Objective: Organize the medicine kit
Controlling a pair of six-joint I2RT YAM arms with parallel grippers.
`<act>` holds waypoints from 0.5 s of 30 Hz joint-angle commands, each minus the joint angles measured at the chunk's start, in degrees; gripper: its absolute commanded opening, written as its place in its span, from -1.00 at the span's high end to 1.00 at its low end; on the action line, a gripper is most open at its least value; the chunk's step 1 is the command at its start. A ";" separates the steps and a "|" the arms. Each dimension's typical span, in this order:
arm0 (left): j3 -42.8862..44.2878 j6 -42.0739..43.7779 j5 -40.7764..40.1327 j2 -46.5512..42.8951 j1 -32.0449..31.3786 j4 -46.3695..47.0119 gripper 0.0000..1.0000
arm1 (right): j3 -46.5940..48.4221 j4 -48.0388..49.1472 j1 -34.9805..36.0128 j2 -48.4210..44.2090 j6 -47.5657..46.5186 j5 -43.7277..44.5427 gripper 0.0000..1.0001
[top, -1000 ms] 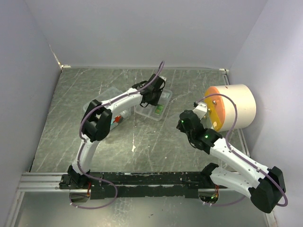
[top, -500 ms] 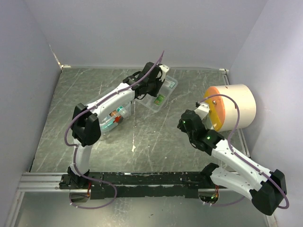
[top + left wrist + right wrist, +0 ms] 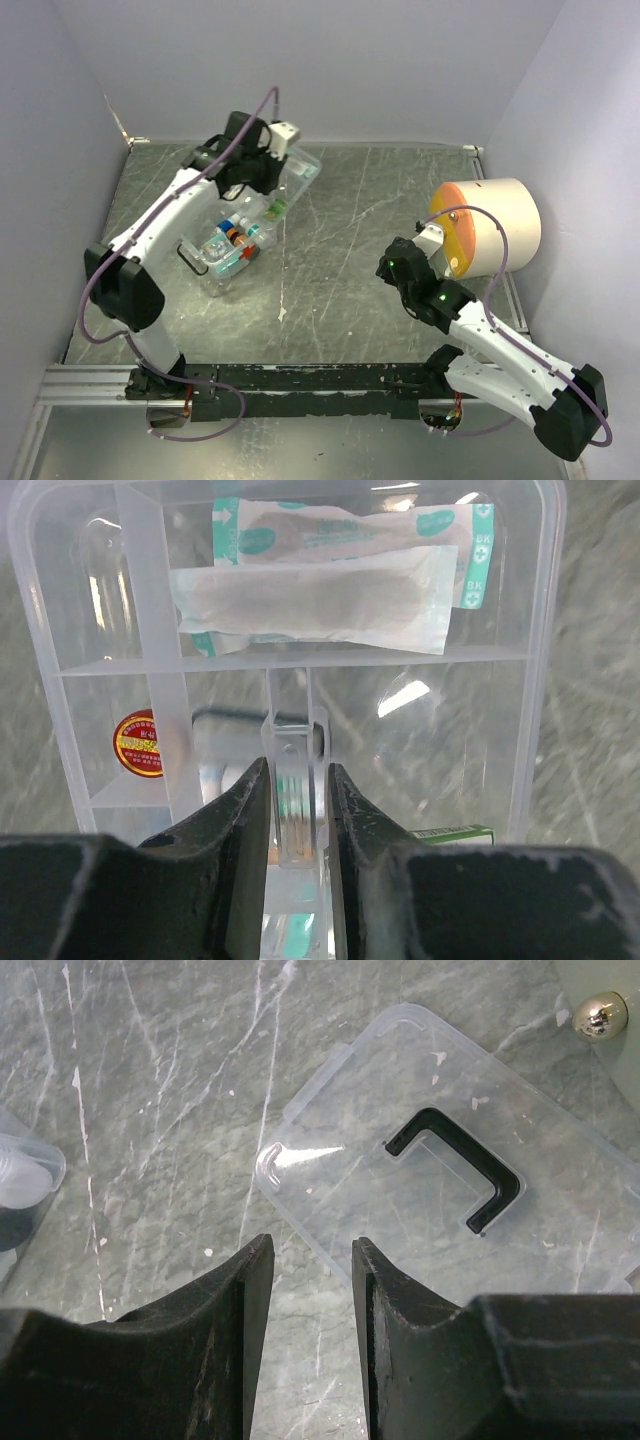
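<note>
The medicine kit's clear box (image 3: 205, 262) lies open at the left of the table, with small coloured items (image 3: 232, 240) in it. My left gripper (image 3: 268, 172) is shut on the clear centre tab (image 3: 295, 742) of the kit's divided tray (image 3: 300, 168), which hangs just beyond the box's far end. In the tray (image 3: 540, 680) lie bandage packets (image 3: 320, 590) and a green packet (image 3: 450, 832). My right gripper (image 3: 392, 262) stands open and empty above the table. Just past its fingertips (image 3: 312, 1245) lies the clear lid (image 3: 400, 1110) with its black handle (image 3: 460, 1165).
A big cream cylinder with an orange face (image 3: 490, 225) lies on its side at the right, close behind the right gripper. Grey walls close the table at the back and both sides. A black rail (image 3: 300, 378) runs along the near edge.
The left arm has swung the divided tray from the middle back of the table leftward to the box's far end. The right arm has hardly moved.
</note>
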 commanded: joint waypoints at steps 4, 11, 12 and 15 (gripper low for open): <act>-12.03 3.48 8.08 -10.23 9.79 -1.01 0.47 | -1.23 1.73 -0.06 -0.41 -0.40 0.45 0.26; -16.64 9.74 10.52 -14.27 14.96 -3.32 0.37 | -1.80 4.25 -0.02 1.70 -1.00 -1.93 0.27; -17.49 11.04 13.28 -14.63 15.52 -3.56 0.36 | -1.69 4.40 -0.02 1.96 -1.34 -2.23 0.28; -20.90 12.92 15.55 -15.07 17.55 -1.96 0.40 | -1.43 4.22 -0.06 2.35 -2.24 -2.27 0.28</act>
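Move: The left hand already holds the clear divided tray. The open medicine box it is being taken to lies about 11 cm to the left, 4 cm back and some 18 cm below. Inside the box, a red item lies about 8 cm back and 7 cm to the left of the hand; the black box handle is some 10 cm back and 21 cm left, both roughly 18 cm down. From the right hand, the box is about 12 cm ahead, 36 cm left and 8 cm lower. Leftward, quickly at first and then slowing, the left hand carries the tray about 12 cm until it hangs over the open medicine box, drawing back and sinking some 3 cm each on the way. The wrist tips down by about 5 degrees, and the fingers keep their pinch on the tray's central handle. ##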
